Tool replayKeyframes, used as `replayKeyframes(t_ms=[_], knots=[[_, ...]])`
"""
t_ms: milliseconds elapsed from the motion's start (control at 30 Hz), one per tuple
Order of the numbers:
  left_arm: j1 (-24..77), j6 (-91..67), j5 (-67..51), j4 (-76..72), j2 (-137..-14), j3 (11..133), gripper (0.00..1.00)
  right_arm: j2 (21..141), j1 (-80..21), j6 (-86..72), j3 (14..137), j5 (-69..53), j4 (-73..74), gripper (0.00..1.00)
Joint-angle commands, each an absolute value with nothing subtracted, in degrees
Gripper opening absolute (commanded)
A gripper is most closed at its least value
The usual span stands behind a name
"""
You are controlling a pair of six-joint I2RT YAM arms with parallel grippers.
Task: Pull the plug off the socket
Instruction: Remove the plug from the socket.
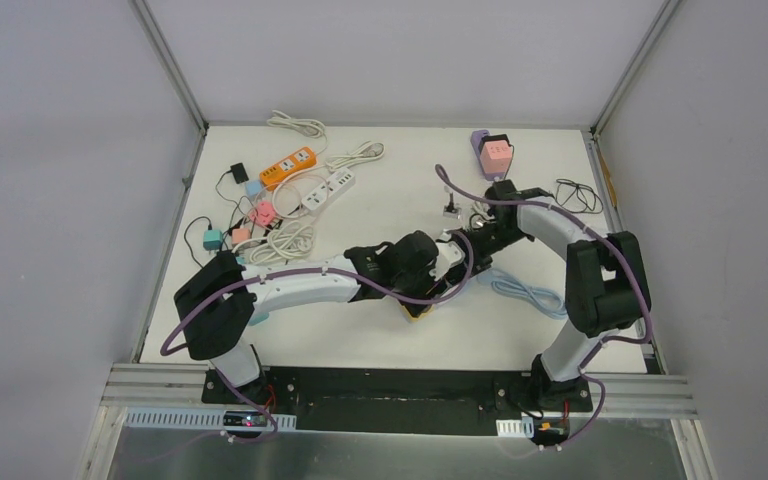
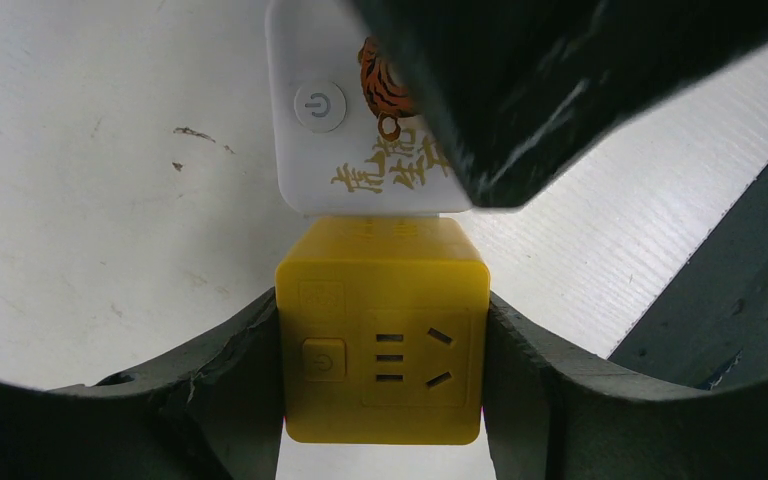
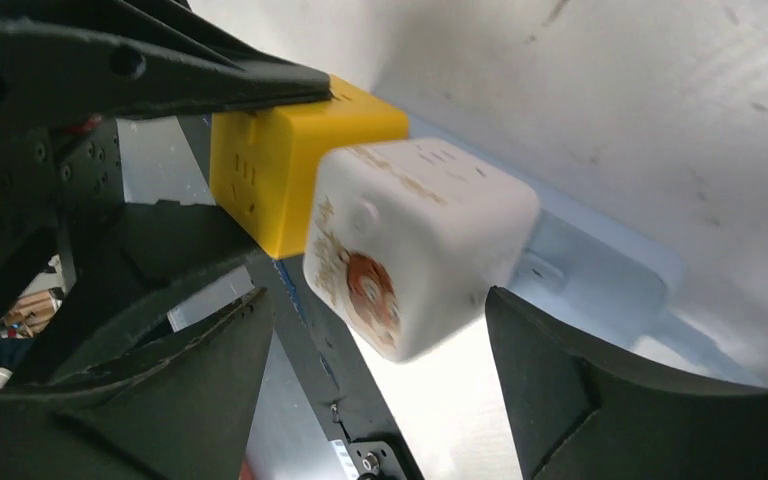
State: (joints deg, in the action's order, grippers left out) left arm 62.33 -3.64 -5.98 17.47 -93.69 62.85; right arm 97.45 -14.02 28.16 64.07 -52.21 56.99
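Observation:
A yellow cube (image 2: 380, 340) with socket holes and a power button on its face sits clamped between the fingers of my left gripper (image 2: 382, 335). A white cube (image 2: 360, 140) with a tiger print and a button is joined end to end with it; the joint hides which one carries the pins. My right gripper (image 3: 378, 300) stands open around the white cube (image 3: 410, 250), with gaps on both sides. From above, both grippers meet at mid-table, left gripper (image 1: 428, 285) and right gripper (image 1: 465, 245); only a bit of yellow cube (image 1: 415, 310) shows there.
An orange power strip (image 1: 288, 166), a white strip (image 1: 328, 190) and pink cubes (image 1: 260, 213) with tangled cords lie at the back left. A purple and pink cube (image 1: 493, 152) sits at the back right. A pale blue cable (image 1: 528, 293) lies beside the right arm.

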Motion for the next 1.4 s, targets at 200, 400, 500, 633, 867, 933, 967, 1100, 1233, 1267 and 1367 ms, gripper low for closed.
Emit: replayKeyframes(t_ms=[200, 400, 500, 633, 867, 933, 967, 1100, 1233, 1267, 1367], knots=[[64.57, -3.37, -0.44, 15.16, -91.76, 63.74, 0.00, 101.64, -18.99, 22.06, 65.21, -43.19, 52.49, 0.71], [64.95, -4.84, 8.39, 13.60, -88.80, 62.68, 0.00, 103.16, -19.16, 21.63, 64.58, -39.50, 51.79, 0.60], [64.48, -6.38, 6.60, 9.87, -87.37, 61.32, 0.00, 104.06, -19.16, 21.70, 64.59, -38.45, 51.83, 0.56], [63.46, -9.29, 0.31, 7.76, -88.12, 61.73, 0.00, 105.02, -19.32, 21.80, 64.58, -37.83, 51.85, 0.52], [68.05, -0.63, 14.62, 15.83, -90.78, 67.17, 0.00, 107.15, -20.83, 22.45, 65.03, -36.89, 52.77, 0.49], [68.45, -0.53, 15.01, 17.66, -91.45, 68.69, 0.00, 107.63, -21.37, 22.50, 65.27, -36.63, 52.93, 0.49], [68.40, -0.70, 14.59, 17.67, -91.49, 68.77, 0.00, 107.88, -21.51, 22.50, 65.42, -36.58, 53.08, 0.49], [64.71, -7.77, 5.66, 15.29, -90.92, 66.96, 0.00, 108.28, -21.97, 22.59, 65.61, -36.09, 53.27, 0.49], [63.10, -10.45, 4.69, 11.98, -88.64, 64.15, 0.00, 108.19, -22.06, 22.59, 65.61, -35.89, 53.22, 0.48], [63.36, -9.44, 6.26, 12.53, -88.26, 64.45, 0.00, 108.26, -22.06, 22.52, 65.65, -35.86, 53.22, 0.48], [66.70, -3.51, 14.92, 15.63, -88.05, 66.61, 0.00, 108.40, -22.08, 22.50, 65.69, -35.74, 53.26, 0.48]])
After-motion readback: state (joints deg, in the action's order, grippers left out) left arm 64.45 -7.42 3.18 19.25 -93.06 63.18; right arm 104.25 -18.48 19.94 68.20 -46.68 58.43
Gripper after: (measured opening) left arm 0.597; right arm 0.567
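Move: The white cube plug sits about 3 cm to the right hand's left, roughly 1 cm back and 3 cm below it, between its open fingers. Its yellow neighbour on the light-blue strip is some 8 cm left and 3 cm back of that hand, already in the left hand's grip; the blue cable coil lies about 14 cm to its right, roughly level and well below. From the left hand, the white plug is some 6 cm right, 2 cm farther out and slightly lower. The right fingers close on two opposite sides of the white plug and squeeze with rising effort, after the hand sinks about 2 cm and eases 1 cm left over it, tipping some 10 degrees more downward. The left hand keeps its hold on the yellow plug, staying within a centimetre while it rocks by up to 10 degrees. ##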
